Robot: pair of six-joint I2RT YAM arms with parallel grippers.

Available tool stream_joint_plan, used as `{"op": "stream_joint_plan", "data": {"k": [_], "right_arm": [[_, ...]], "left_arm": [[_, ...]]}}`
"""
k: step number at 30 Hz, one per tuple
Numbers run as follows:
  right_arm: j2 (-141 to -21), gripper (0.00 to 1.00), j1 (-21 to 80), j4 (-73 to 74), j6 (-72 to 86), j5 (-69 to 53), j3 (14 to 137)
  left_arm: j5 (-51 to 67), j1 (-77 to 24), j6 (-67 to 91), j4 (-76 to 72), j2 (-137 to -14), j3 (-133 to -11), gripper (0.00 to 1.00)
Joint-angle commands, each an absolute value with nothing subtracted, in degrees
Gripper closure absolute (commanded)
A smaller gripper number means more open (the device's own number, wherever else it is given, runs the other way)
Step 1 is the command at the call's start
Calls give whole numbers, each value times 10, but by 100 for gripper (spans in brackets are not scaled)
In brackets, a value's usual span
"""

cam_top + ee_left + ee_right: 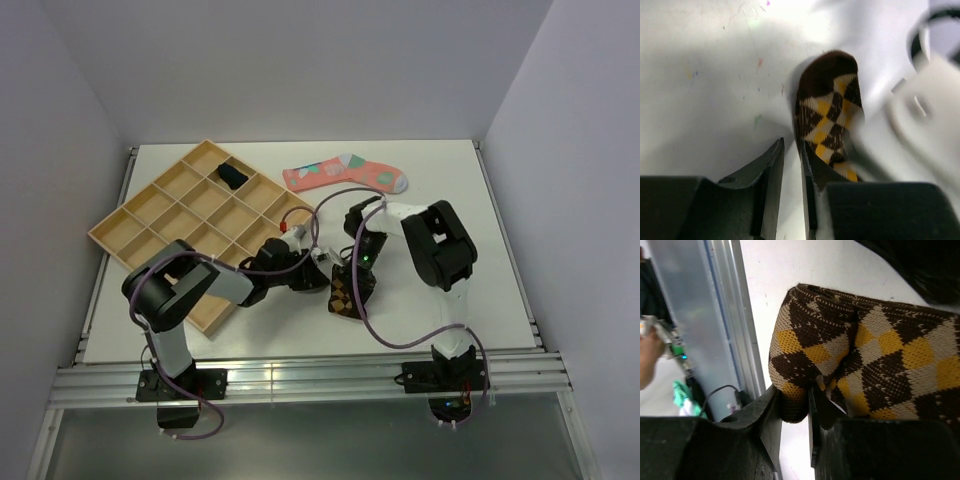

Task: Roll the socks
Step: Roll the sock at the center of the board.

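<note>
The brown-and-orange diamond sock [343, 297] lies partly rolled on the table between the two arms. My right gripper [793, 390] is shut on a folded edge of this sock [860, 355], and the fabric bulges above the fingers. My left gripper [792, 142] is narrowly open just left of the sock [832, 110], with bare table showing between its fingers. In the top view the left gripper [322, 262] and the right gripper [352, 275] are close together over the sock. The pink sock [345, 175] lies flat at the back. The navy sock [232, 177] sits in a tray compartment.
A wooden compartment tray [160, 215] lies on the left half of the table, its near corner under the left arm. The right arm's blurred white link [925, 115] is close on the right in the left wrist view. The table's metal front rail [735, 315] runs beside the sock.
</note>
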State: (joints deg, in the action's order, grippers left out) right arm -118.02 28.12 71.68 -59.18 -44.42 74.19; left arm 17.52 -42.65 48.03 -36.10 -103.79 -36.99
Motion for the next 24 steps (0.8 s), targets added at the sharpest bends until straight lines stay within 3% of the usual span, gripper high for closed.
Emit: {"op": "stream_joint_plan", "data": {"k": [1, 8, 13, 18, 24], "right_arm": [[-1226, 85, 269, 750, -574, -426, 772], [-1251, 85, 258, 743, -555, -414, 788], [-1255, 85, 255, 695, -506, -381, 786], [-1273, 85, 253, 687, -485, -352, 798], [-1281, 87, 250, 683, -475, -340, 805]], "left_arm": [[183, -434, 450, -494, -1007, -307, 73], [169, -456, 426, -628, -932, -186, 73], [105, -539, 305, -490, -876, -255, 66], [102, -564, 202, -358, -903, -337, 53], [131, -564, 162, -327, -959, -396, 50]]}}
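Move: The rolled end of the sock is pinched in the right fingers, at the right hand point itself. From the left hand, low and empty, it lies about 8 cm back and 7 cm to the right, level in height. The loose part of the sock is some 4 cm back and 4 cm right of the left hand, 2 cm lower. The pink sock lies some 24 cm ahead and 4 cm right of it. Still pinching the rolled end, the right hand stays nearly in place low over the board and twists some 15-20 degrees. The left hand swings back and a little left off the sock's flank, then climbs about 7 cm and sweeps right to hang above the sock beside the right gripper, fingertips tilting up and turning clockwise while its fingers open to about half, just starting to sink at the end. ##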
